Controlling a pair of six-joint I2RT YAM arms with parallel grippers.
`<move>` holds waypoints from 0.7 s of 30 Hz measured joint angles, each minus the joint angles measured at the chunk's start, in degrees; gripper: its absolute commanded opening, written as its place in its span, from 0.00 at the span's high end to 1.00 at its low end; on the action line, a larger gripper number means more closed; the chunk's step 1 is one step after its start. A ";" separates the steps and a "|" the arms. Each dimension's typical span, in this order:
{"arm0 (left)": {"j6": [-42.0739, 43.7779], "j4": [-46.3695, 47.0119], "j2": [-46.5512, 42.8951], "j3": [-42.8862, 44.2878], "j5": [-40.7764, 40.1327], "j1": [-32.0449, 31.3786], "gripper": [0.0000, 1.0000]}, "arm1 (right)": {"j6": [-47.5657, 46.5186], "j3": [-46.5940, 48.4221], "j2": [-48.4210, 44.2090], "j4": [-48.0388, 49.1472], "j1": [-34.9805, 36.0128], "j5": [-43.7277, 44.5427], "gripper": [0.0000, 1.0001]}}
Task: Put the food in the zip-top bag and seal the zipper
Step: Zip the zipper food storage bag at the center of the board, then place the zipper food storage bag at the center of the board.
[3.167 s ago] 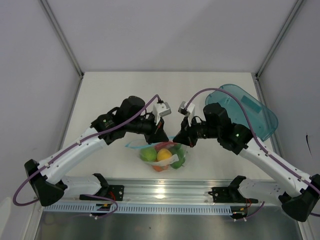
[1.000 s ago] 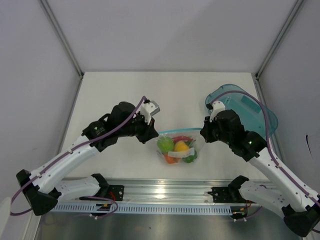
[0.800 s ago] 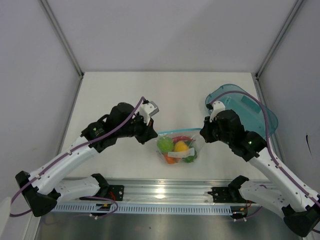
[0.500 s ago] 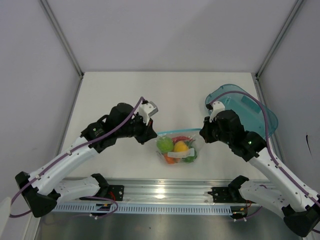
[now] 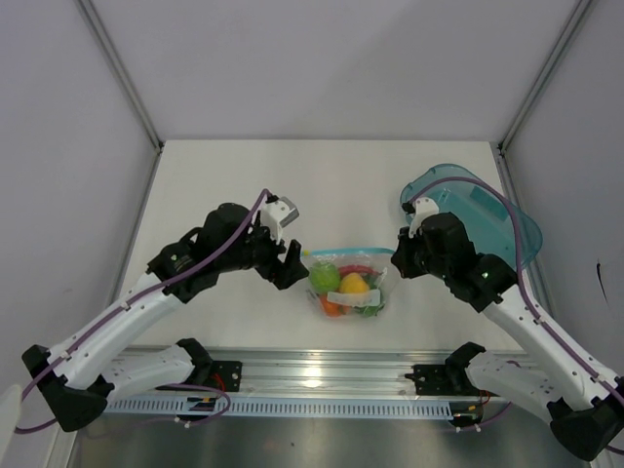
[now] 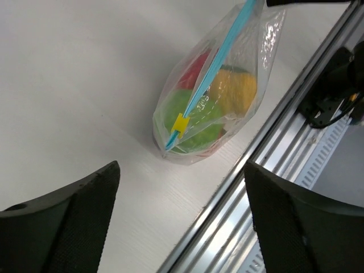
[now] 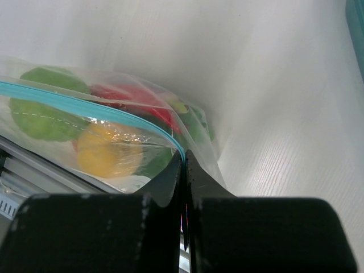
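The zip-top bag [image 5: 349,285] stands on the table with the food inside: a green lime [image 5: 324,276], a yellow lemon [image 5: 353,284], an orange [image 5: 331,308] and a red pepper [image 5: 355,268]. Its blue zipper [image 5: 353,252] runs along the top as one straight line. My right gripper [image 5: 395,261] is shut on the zipper's right end [image 7: 183,154]. My left gripper [image 5: 295,265] hangs open just left of the bag, touching nothing. In the left wrist view the bag [image 6: 227,108] lies beyond the spread fingers [image 6: 74,222], with a yellow slider [image 6: 180,122] at the zipper's near end.
A translucent teal tray [image 5: 492,219] lies at the right, behind the right arm. A metal rail [image 5: 312,370] runs along the table's near edge, close in front of the bag.
My left gripper has opened, let go of the zipper's left end and drawn back a little to the left. The right gripper stays shut on the right end.
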 measured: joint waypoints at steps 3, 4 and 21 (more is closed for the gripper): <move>-0.57 0.07 -1.95 -0.92 -1.49 0.02 0.01 | -0.02 0.31 1.14 0.02 0.00 -0.50 1.00; -0.72 0.09 -2.80 -1.25 -2.32 0.04 0.01 | -0.02 0.74 2.12 0.04 0.00 -0.61 1.00; -8.33 7.58 -20.50 -7.39 -8.04 0.04 0.00 | -0.11 30.53 44.04 2.01 -8.28 2.80 0.01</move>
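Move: The right hand pinches the zipper's right end; the bare board it takes it to is about 17 cm ahead, 3 cm left and some 12 cm below. The food pile inside the bag sits about level fore-and-aft, 12 cm left and 9 cm below, the teal basket roughly 15 cm ahead and 18 cm right. From the open left hand, the zipper's left end is about 3 cm ahead and 4 cm right, nearly at finger height. Still pinching the zipper's right end, the right hand gathers speed and sweeps it forward about 17 cm over the board, drifting slightly left and sinking some 3 cm, and near the end of the sweep its fingers open and let the bag go. Meanwhile the left hand, already off the bag, spreads its fingers fully and draws away up about 6 cm and out to its left some 4 cm, tilting its fingertips upward. ##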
